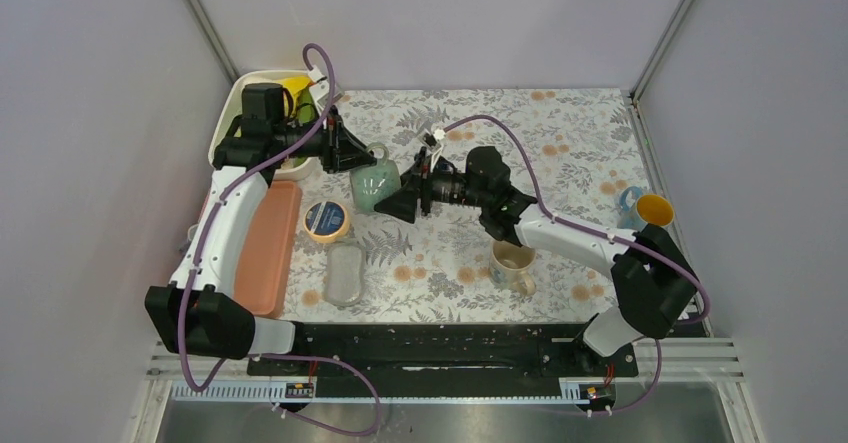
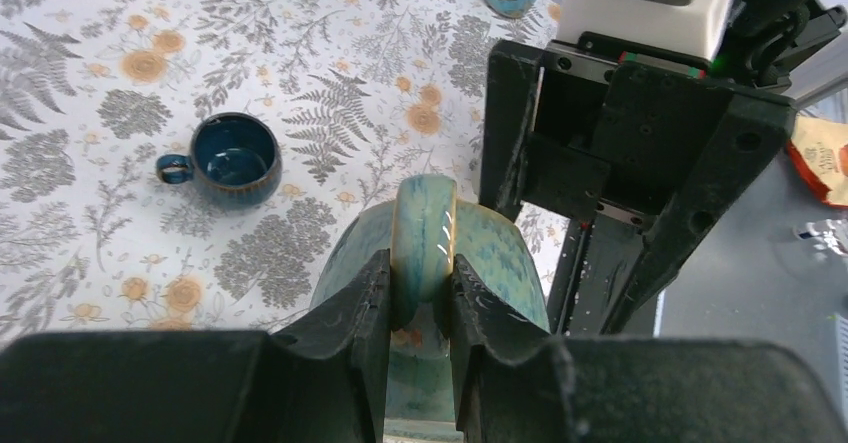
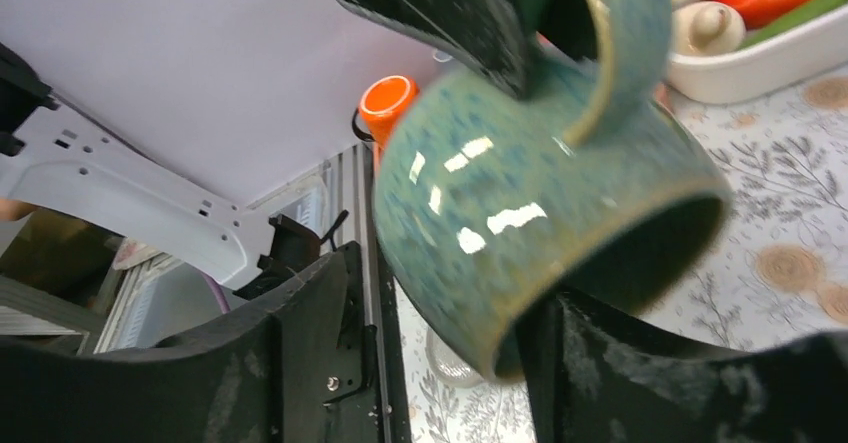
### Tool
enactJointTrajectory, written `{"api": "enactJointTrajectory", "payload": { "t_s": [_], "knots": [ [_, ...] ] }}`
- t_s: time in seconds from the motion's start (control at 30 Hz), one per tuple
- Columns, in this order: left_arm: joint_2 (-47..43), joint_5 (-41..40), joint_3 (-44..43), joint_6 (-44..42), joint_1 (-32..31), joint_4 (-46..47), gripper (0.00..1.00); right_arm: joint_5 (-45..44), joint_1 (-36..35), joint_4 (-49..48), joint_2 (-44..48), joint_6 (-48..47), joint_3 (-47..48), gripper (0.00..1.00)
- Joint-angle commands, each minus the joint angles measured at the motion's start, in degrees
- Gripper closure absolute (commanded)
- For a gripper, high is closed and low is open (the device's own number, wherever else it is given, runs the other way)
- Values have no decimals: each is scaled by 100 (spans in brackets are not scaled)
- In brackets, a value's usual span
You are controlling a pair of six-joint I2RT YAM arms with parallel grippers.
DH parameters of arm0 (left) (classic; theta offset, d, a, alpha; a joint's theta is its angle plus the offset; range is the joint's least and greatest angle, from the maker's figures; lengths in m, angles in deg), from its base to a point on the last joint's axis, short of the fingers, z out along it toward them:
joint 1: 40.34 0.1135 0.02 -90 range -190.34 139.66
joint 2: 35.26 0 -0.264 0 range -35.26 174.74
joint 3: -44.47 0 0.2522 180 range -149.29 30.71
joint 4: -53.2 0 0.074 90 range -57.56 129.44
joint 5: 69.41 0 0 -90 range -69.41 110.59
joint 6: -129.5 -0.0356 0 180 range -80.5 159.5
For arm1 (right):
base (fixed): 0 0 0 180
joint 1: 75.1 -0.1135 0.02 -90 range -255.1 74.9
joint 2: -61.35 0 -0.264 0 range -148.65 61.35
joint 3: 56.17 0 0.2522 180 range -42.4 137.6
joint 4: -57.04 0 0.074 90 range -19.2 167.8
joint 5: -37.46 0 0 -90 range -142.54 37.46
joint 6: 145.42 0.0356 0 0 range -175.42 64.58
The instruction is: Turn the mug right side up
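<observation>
The green glazed mug (image 1: 374,185) hangs tilted above the floral mat, its mouth turned toward the right arm. My left gripper (image 1: 352,153) is shut on the mug's handle (image 2: 425,233), which sits pinched between its fingers (image 2: 362,308). In the right wrist view the mug (image 3: 540,193) fills the middle. My right gripper (image 3: 445,283) is open around the mug's rim: one finger (image 3: 600,363) reaches into the mouth, and the other (image 3: 300,333) stands apart from the outer wall. It also shows in the top view (image 1: 402,203).
A beige mug (image 1: 512,266) stands upright under the right arm. A blue mug with a yellow inside (image 1: 645,208) is at the right edge. A blue round tin (image 1: 327,220), a glass dish (image 1: 345,273), an orange tray (image 1: 268,248) and a white bin (image 1: 232,113) lie left. A small blue cup (image 2: 232,158) stands on the mat.
</observation>
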Motion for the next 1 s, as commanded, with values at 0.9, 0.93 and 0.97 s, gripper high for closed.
{"api": "enactJointTrajectory", "payload": {
  "t_s": [0.9, 0.93, 0.97],
  "knots": [
    [-33, -3509, -138, -1762, -2101, -609, 11, -5566, -2378, 6961, -893, -7969, 2554, 100],
    [-25, -3756, -21, -1768, -2295, -508, 11, -5688, -2414, 6962, -951, -7962, 2604, 100],
    [-26, -3951, 112, -1731, -2423, -402, 10, -5775, -2449, 6961, -1005, -7917, 2655, 100]
  ]
}}
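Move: The left hand still holds the green mug by its handle, the body about 6 cm back, 2 cm right and 3 cm below. From the open right hand the mug's middle lies some 4 cm left and 2 cm ahead, about 1 cm higher. From the right hand, some 25 cm down, the blue mug is about 24 cm ahead, 8 right; the grey tray roughly 5 back, 15 left; the beige mug some 4 back, 26 right. Right pinches the green mug's rim, left frees the handle, and right lowers it 14 cm, turning 90 degrees. ##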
